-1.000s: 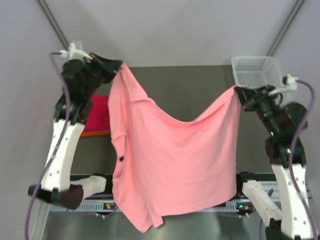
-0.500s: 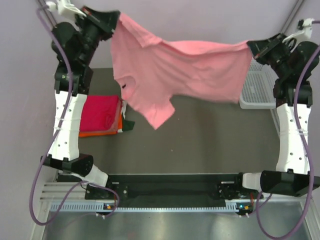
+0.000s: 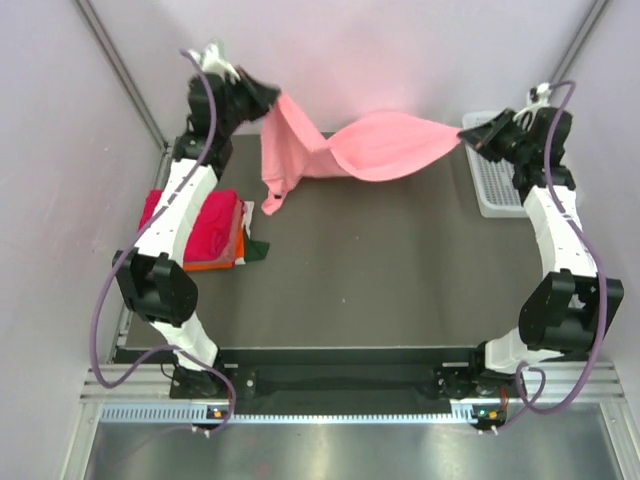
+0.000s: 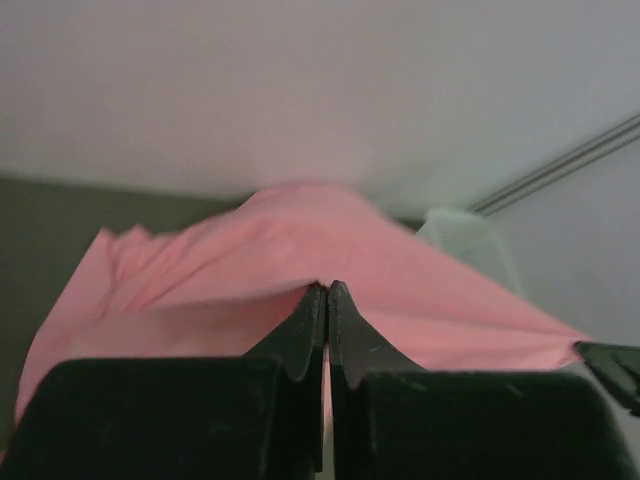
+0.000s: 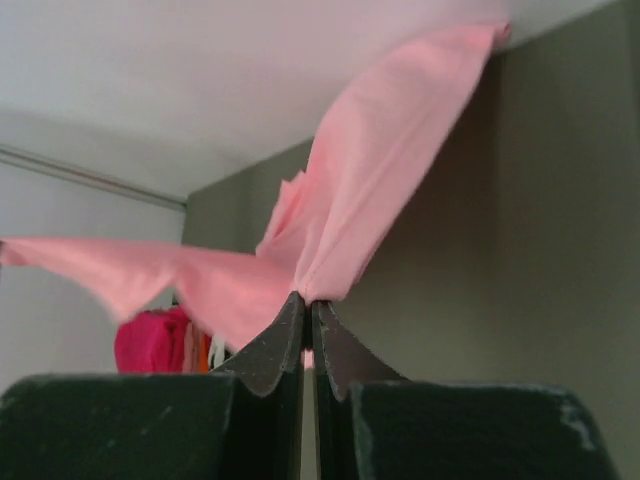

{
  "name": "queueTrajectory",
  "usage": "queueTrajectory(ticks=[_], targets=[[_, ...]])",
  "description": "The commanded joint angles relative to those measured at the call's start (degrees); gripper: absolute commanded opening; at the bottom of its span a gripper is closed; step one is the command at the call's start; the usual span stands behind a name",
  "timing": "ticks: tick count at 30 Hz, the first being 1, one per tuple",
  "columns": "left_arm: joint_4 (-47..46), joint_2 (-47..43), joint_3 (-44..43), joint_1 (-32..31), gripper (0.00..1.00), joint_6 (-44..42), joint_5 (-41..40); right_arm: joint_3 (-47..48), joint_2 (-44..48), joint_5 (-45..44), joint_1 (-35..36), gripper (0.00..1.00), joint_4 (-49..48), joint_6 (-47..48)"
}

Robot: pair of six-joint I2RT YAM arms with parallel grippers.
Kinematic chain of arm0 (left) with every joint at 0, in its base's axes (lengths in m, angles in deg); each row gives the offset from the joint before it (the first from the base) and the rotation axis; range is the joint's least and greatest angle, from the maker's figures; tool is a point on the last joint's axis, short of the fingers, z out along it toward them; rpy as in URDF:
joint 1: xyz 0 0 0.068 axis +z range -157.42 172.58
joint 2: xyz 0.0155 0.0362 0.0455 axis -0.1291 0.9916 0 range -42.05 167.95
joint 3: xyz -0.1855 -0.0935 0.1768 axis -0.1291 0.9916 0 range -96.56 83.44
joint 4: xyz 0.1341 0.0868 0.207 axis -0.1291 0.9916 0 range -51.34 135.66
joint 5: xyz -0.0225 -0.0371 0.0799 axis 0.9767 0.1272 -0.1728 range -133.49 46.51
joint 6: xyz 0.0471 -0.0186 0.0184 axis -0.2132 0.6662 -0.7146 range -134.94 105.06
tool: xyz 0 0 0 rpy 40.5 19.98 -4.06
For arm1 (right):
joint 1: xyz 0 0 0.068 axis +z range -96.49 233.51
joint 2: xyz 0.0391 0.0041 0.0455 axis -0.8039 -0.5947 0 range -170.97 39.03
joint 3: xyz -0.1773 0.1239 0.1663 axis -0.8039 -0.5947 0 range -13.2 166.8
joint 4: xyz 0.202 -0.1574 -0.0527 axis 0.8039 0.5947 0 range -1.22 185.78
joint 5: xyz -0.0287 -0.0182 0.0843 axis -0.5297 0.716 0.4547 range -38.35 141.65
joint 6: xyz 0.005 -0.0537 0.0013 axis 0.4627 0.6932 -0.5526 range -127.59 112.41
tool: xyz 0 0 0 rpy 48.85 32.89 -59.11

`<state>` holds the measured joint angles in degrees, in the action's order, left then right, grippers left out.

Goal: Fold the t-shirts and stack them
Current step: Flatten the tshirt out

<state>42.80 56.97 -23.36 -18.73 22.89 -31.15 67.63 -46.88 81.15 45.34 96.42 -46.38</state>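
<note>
A salmon-pink t-shirt (image 3: 385,146) hangs stretched in the air across the far end of the table, held by both arms. My left gripper (image 3: 272,98) is shut on its left corner, and a strip of cloth droops from there toward the tabletop. My right gripper (image 3: 470,139) is shut on its right corner. In the left wrist view the pink t-shirt (image 4: 300,250) spreads out from the closed left gripper (image 4: 327,287). In the right wrist view the t-shirt (image 5: 380,170) rises from the closed right gripper (image 5: 307,298). A folded magenta-red shirt (image 3: 205,228) lies on an orange one (image 3: 205,265) at the table's left.
A white mesh basket (image 3: 492,180) stands at the far right, just behind the right gripper. A small dark green scrap (image 3: 257,247) lies beside the folded stack. The dark tabletop (image 3: 380,280) spreads between the arms. Purple walls close in the back and sides.
Both arms have swung the pink t-shirt toward the far end of the table. It has dropped lower over the last half second.
</note>
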Motion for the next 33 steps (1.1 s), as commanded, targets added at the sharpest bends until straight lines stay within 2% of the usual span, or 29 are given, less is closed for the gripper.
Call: queueTrajectory(ticks=[1,4,8,11,15,22,26,29,33], targets=[[-5.5,-11.4,11.5,-0.2,0.00,-3.7,-1.3,-5.2,2.1,1.8,-0.7,0.00,-6.0,1.5],[-6.1,-18.3,22.9,-2.1,0.00,-5.5,-3.6,-13.5,4.9,1.4,-1.2,0.00,-9.2,1.6],[-6.3,-26.0,37.6,-7.3,0.00,-6.6,-6.9,-24.2,10.3,-1.6,-1.5,0.00,-8.8,3.1],[-5.7,-30.9,45.1,-9.9,0.00,-5.3,-7.6,-31.6,15.0,-4.3,-2.4,0.00,-8.2,3.9],[-2.1,-37.5,49.6,-13.7,0.00,-6.2,-10.7,-38.5,22.0,-6.6,-3.8,0.00,-5.8,5.3],[7.4,-49.3,45.8,-14.3,0.00,-6.4,-11.8,-38.7,34.7,-7.4,-4.1,0.00,1.8,7.8],[13.7,-53.6,37.3,-14.4,0.00,-7.3,-13.8,-31.4,44.5,-8.6,-4.1,0.00,10.0,8.7],[18.3,-56.0,29.4,-14.4,0.00,-7.8,-13.9,-24.8,51.1,-9.9,-4.1,0.00,12.7,9.3],[19.6,-58.6,21.0,-14.3,0.00,-7.9,-14.2,-17.7,57.6,-14.8,-4.1,0.00,14.9,9.5]])
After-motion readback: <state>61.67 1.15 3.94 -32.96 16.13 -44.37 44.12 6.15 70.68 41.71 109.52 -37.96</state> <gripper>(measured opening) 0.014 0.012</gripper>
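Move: Both hands already hold the pink t-shirt up in the air; its middle billows about 18 cm to the left hand's right, a little ahead and roughly 12 cm below, and some 21 cm to the right hand's left, around 8 cm ahead. The folded pile sits about 25 cm left of the left hand, 15 back and 38 below. The white basket is roughly 20 cm right of the right hand, 9 ahead and 28 below. Still pinching the t-shirt, both hands dip some 15 cm while pulling back 20–30 cm, then swing up. ##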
